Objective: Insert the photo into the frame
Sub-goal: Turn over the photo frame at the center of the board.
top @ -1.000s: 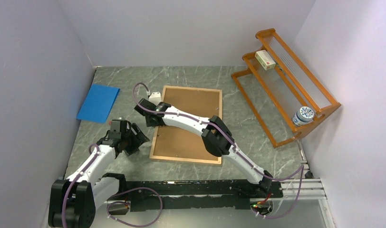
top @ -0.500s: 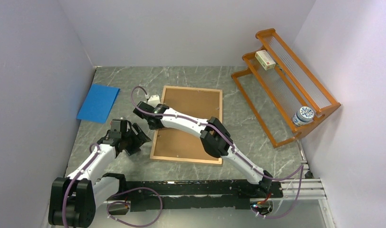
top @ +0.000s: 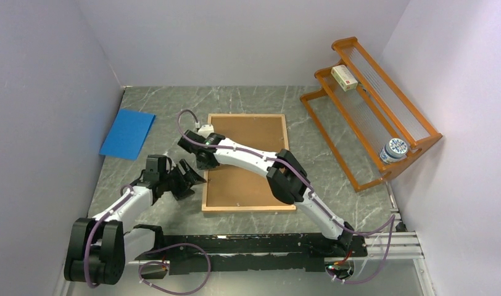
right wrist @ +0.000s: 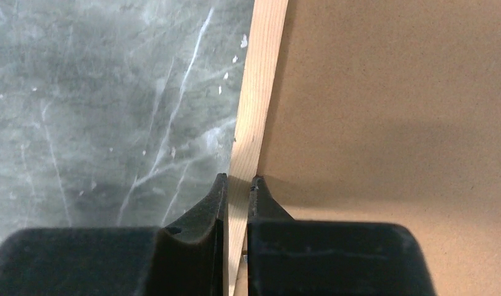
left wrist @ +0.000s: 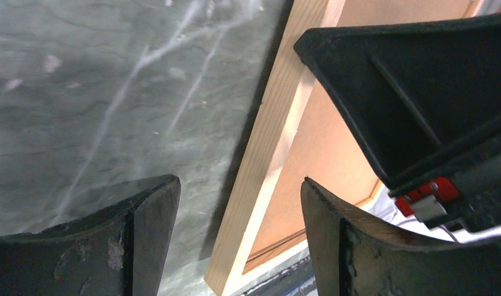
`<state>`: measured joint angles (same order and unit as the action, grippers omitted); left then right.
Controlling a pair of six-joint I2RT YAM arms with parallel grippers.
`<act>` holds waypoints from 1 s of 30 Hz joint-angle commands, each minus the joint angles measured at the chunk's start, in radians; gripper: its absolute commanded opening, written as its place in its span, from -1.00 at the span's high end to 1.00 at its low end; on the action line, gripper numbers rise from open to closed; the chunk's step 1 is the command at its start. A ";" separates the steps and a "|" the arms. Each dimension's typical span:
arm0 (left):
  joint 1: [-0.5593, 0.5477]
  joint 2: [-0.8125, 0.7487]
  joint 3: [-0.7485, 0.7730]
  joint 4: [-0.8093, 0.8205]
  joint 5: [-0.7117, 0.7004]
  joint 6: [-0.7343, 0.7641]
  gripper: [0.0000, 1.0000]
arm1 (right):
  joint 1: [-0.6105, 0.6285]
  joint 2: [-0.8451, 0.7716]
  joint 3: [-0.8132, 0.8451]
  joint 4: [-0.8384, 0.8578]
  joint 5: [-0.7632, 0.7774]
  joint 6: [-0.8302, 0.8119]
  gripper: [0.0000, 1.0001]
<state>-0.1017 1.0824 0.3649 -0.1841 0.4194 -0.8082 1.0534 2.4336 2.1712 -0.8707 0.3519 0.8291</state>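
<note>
The frame (top: pixel 248 115) lies flat on the marble table with its brown hardboard back (top: pixel 254 132) facing up. My right gripper (top: pixel 203 163) is shut on the frame's left wooden border (right wrist: pixel 260 80), one finger outside and one on the backing side (right wrist: pixel 239 179). My left gripper (top: pixel 195 183) stands open just left of the frame's near-left corner. Its fingers straddle the border (left wrist: pixel 266 135) without touching it (left wrist: pixel 239 182). The photo is out of view.
A plain blue sheet (top: pixel 128 133) lies at the far left. An orange slatted rack (top: pixel 371 111) stands on the right, holding a small box (top: pixel 345 78) and a blue-and-white jar (top: pixel 393 150). Walls close in on three sides.
My right gripper has closed on the frame's left border. The frame has swung from skewed to nearly square and shifted right. My left gripper has moved right toward the frame's corner.
</note>
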 commanded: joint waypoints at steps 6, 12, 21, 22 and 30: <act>-0.003 0.127 -0.039 0.269 0.269 -0.035 -0.44 | -0.008 -0.225 -0.079 0.104 -0.044 0.022 1.00; -0.003 0.202 -0.067 0.532 0.464 -0.123 -0.16 | -0.013 -0.251 -0.103 0.126 -0.060 0.031 1.00; -0.003 0.118 -0.025 0.431 0.463 -0.097 0.61 | -0.030 -0.299 -0.133 0.128 -0.045 0.031 0.53; -0.003 0.100 -0.009 0.397 0.456 -0.088 0.70 | -0.036 -0.312 -0.142 0.125 -0.041 0.030 0.38; -0.002 -0.005 0.147 0.059 0.370 0.023 0.95 | -0.118 -0.521 -0.286 0.173 0.012 -0.002 -0.47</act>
<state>-0.1055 1.1419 0.3897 0.0467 0.8135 -0.8471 0.9855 2.0655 1.9335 -0.7673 0.3088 0.8516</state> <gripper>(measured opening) 0.313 0.696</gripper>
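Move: For the left hand, open beside the photo frame, the spot to grip on the frame's left rail is about 5 cm to its right and a centimetre below. The right hand's grip on that rail is about 7 cm ahead and 4 cm right; the near left corner is 9 cm back and 4 cm right. The right hand already holds the rail between its fingers; from it the opposite rail is some 30 cm right and 3 cm lower, the blue sheet 27 cm left and 11 cm ahead. Straight up goes the right hand by roughly 5 cm, still pinching the photo frame's left rail, while the left hand slides about 5 cm right, then rises, swinging its fingers up to the right some 25 degrees and closing on the rail nearer the base. Once the left hand has hold and keeps rising, the right opens, lets go and climbs faster, edging right. ##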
